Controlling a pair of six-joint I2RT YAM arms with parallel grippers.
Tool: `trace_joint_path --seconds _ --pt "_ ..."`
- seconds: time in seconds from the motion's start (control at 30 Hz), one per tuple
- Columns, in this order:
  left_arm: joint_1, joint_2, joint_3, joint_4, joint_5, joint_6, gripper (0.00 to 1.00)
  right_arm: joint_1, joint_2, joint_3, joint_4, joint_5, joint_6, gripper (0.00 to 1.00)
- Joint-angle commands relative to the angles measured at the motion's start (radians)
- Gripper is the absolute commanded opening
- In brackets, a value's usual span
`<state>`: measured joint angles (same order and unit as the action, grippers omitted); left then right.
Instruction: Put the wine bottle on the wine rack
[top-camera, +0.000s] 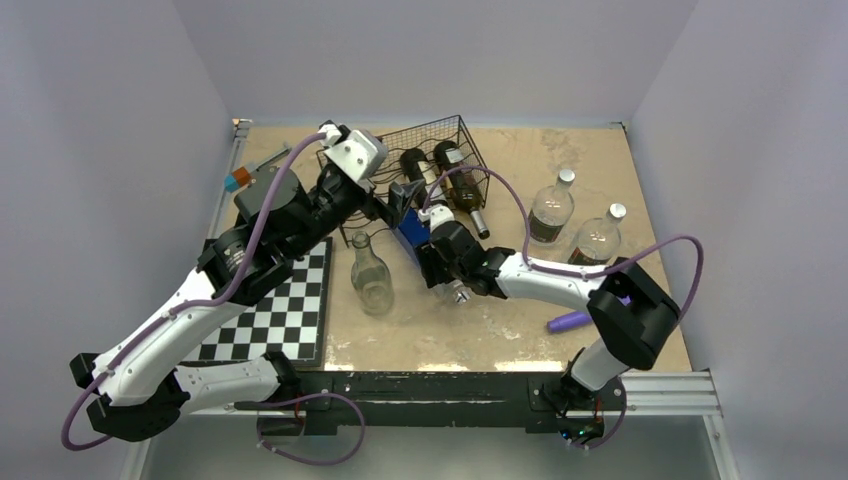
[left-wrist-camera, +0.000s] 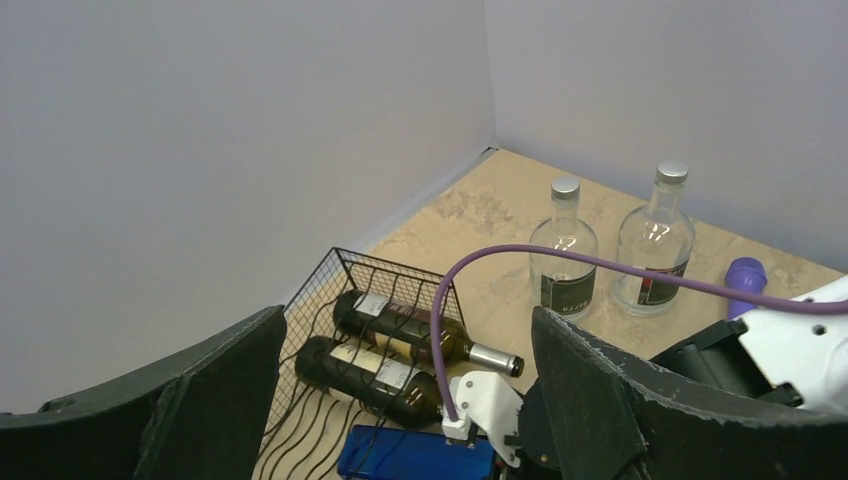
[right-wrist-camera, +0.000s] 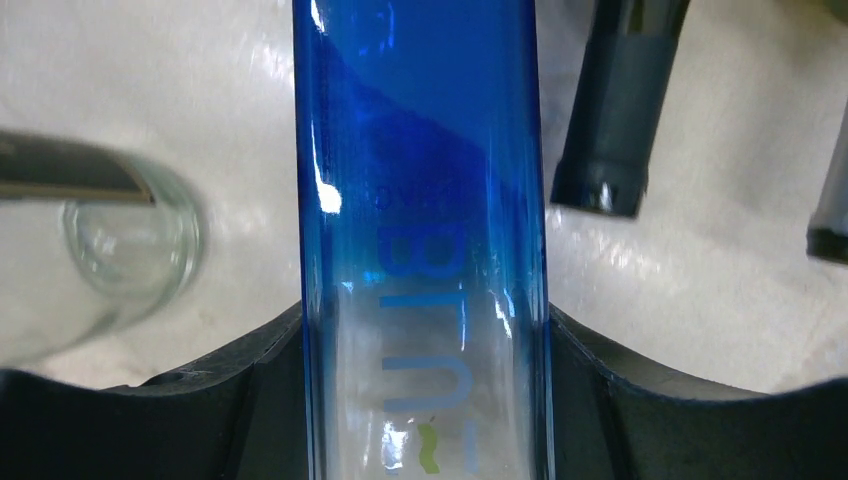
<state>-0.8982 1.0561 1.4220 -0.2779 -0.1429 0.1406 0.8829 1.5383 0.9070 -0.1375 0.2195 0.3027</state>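
The wine bottle (right-wrist-camera: 420, 150) is blue glass fading to clear, and my right gripper (right-wrist-camera: 425, 400) is shut on its body, both fingers pressed to its sides. From above, the bottle (top-camera: 410, 228) is held tilted just in front of the wine rack (top-camera: 445, 130), a black wire-mesh rack with two dark bottles (top-camera: 420, 170) lying in it. My left gripper (top-camera: 392, 203) hovers beside the rack's front, its jaws wide open with nothing held. In the left wrist view the blue bottle (left-wrist-camera: 420, 455) shows low between the left fingers (left-wrist-camera: 600, 400), below the rack (left-wrist-camera: 330, 290).
An empty clear bottle (top-camera: 372, 275) stands just left of the held bottle. Two clear bottles with silver caps (top-camera: 552, 210) (top-camera: 598, 238) stand at the right. A purple object (top-camera: 568, 321) lies near the right arm. A checkerboard mat (top-camera: 270, 310) covers the left front.
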Motion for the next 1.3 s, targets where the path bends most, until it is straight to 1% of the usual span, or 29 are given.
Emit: trace_joint_path --seconds 0.0,0.17,0.3,0.57,0.73,1.0,1.1,1.2,1.27 --pt "-0.002 -0.027 -0.015 0.026 0.032 -0.048 0.96 -0.004 0.017 0.033 0.399 0.120 -0.004 0.00" --pt "-0.002 -0.037 -0.025 0.023 0.036 -0.064 0.95 -0.004 0.005 0.015 0.431 0.132 0.026 0.00" --pt "-0.002 -0.036 -0.028 0.025 0.036 -0.073 0.95 -0.004 0.035 0.026 0.459 0.127 0.049 0.00" --pt "-0.002 -0.032 -0.016 0.004 0.030 -0.076 0.95 -0.005 0.145 0.154 0.466 0.152 0.080 0.00" --pt "-0.002 -0.022 0.011 -0.035 0.033 -0.078 0.95 -0.023 0.229 0.229 0.520 0.157 0.072 0.00" --pt "-0.002 0.001 0.032 -0.075 0.023 -0.078 0.95 -0.057 0.349 0.371 0.506 0.152 0.093 0.00" --pt "-0.002 0.012 0.045 -0.088 0.019 -0.071 0.95 -0.072 0.385 0.417 0.463 0.123 0.137 0.00" --pt "-0.002 0.019 0.051 -0.097 0.013 -0.066 0.95 -0.072 0.405 0.433 0.454 0.117 0.155 0.00" --pt "-0.002 0.020 0.052 -0.098 0.007 -0.066 0.95 -0.075 0.418 0.464 0.414 0.106 0.164 0.00"
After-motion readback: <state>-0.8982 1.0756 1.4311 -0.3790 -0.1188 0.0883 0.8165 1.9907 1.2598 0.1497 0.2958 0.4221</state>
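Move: The blue bottle is already in the right hand, its far end at the rack's front; the empty slot it is going to has its middle about 22 cm ahead, 12 cm left and 3 cm below that hand. The nearer dark bottle in the rack lies 22 cm ahead and 2 cm left, the farther one 22 ahead and 7 right. A clear bottle stands 13 cm left, 2 cm back. From the left hand the slot is some 24 cm ahead, 5 left and 42 below. The blue bottle is slid far end first into the rack, beside the nearer dark bottle and beneath the upper wires, as the right arm carries it about 12 cm forward and 8 cm left, nearly pausing early on before pushing further in. The grip holds while the wrist turns some 15 degrees, partly clockwise. The open left hand, high above, sinks roughly 3 cm, touching nothing. ##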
